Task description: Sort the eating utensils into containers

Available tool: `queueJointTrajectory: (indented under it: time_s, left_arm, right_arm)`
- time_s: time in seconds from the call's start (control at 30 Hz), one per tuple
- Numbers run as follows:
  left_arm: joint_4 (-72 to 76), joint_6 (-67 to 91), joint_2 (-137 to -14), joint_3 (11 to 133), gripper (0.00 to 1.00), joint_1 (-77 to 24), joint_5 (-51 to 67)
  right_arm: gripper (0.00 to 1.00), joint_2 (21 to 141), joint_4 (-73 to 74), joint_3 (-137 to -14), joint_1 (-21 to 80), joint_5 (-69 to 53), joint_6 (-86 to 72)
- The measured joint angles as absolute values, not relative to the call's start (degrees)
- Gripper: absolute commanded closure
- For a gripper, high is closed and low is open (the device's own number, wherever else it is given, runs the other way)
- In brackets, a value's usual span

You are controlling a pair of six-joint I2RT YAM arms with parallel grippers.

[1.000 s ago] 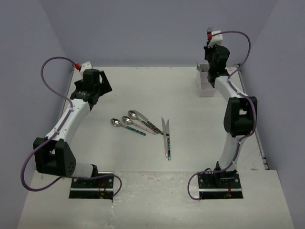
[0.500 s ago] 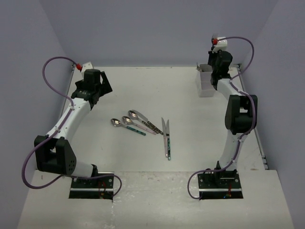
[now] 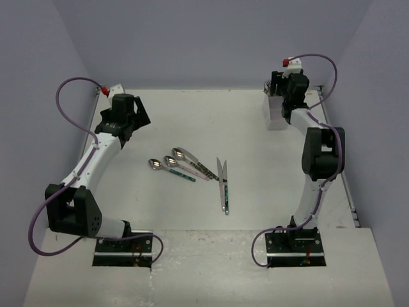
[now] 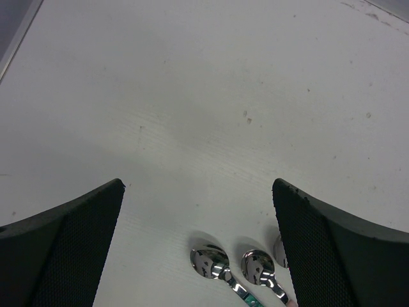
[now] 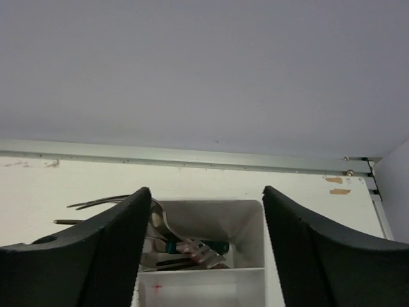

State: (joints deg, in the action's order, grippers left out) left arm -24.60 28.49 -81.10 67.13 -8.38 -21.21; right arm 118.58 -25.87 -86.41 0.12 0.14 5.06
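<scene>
Three spoons (image 3: pixel 171 160) lie side by side mid-table, heads to the left. Two more utensils (image 3: pixel 223 185) lie to their right, tips forming a V. My left gripper (image 3: pixel 135 120) is open and empty, hovering up and left of the spoons. In the left wrist view two spoon heads (image 4: pixel 209 262) show between its open fingers (image 4: pixel 77 243), with a third head half hidden by the right finger. My right gripper (image 3: pixel 277 86) is open and empty just above the white container (image 3: pixel 276 115). In the right wrist view the container (image 5: pixel 252 217) holds several utensils (image 5: pixel 195 246) in its far compartment.
The container's near compartment (image 5: pixel 211 288) shows only a white floor. The back wall and a metal strip (image 5: pixel 192 157) run just behind the container. The table's right edge (image 3: pixel 348 192) lies close to the right arm.
My right wrist has dropped from a raised pose and now sits lower, over the container. The left arm and the utensils on the table have not moved.
</scene>
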Motion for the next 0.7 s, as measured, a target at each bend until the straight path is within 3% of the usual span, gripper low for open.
queueJointTrajectory:
  time_s: [0.07, 0.1, 0.43, 0.53, 0.7]
  left_arm:
    - [-24.73, 28.49, -80.29, 66.48, 0.00, -8.38, -21.21]
    - [-24.69, 28.51, -79.83, 66.06, 0.00, -8.38, -21.21]
    - [-24.34, 28.51, -75.09, 60.93, 0.00, -8.38, -19.64]
    - [-23.49, 28.51, -73.36, 58.72, 0.00, -8.38, -18.41]
    - [-22.11, 28.77, -71.16, 55.13, 0.00, -8.38, -16.64]
  right_arm:
    - [0.04, 116.79, -23.99, -86.32, 0.12, 0.03, 4.62]
    - [0.01, 115.59, -23.24, -86.08, 0.12, 0.10, 4.38]
    - [0.01, 89.91, -11.07, -80.44, 6.92, 8.67, 0.75]
    - [0.01, 79.85, -5.37, -72.53, 12.93, 11.29, -4.73]
    - [0.01, 74.48, 6.68, -62.54, 20.80, 13.04, -15.70]
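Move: From the right gripper the two knives lie about 39 cm back and 25 cm left, roughly 19 cm lower. The container is right beneath it, its middle some 2 cm back and 15 cm down; the patterned spoon lies about 31 cm back and 36 cm left, on the table. From the left gripper the green-handled spoon is about 10 cm back, 16 cm right and 19 cm lower; the knives are some 17 cm back and 35 cm right. Finish opening the right gripper and lift it clear of the container, rising about 17 cm as you draw back, then swing left and sink some 10 cm towards the knives, ending about 22 cm back and 13 cm left, rolled left side up and tipped down some 15 degrees. Meanwhile ease the open left gripper back about 4 cm and slightly down, towards the green-handled spoon. ##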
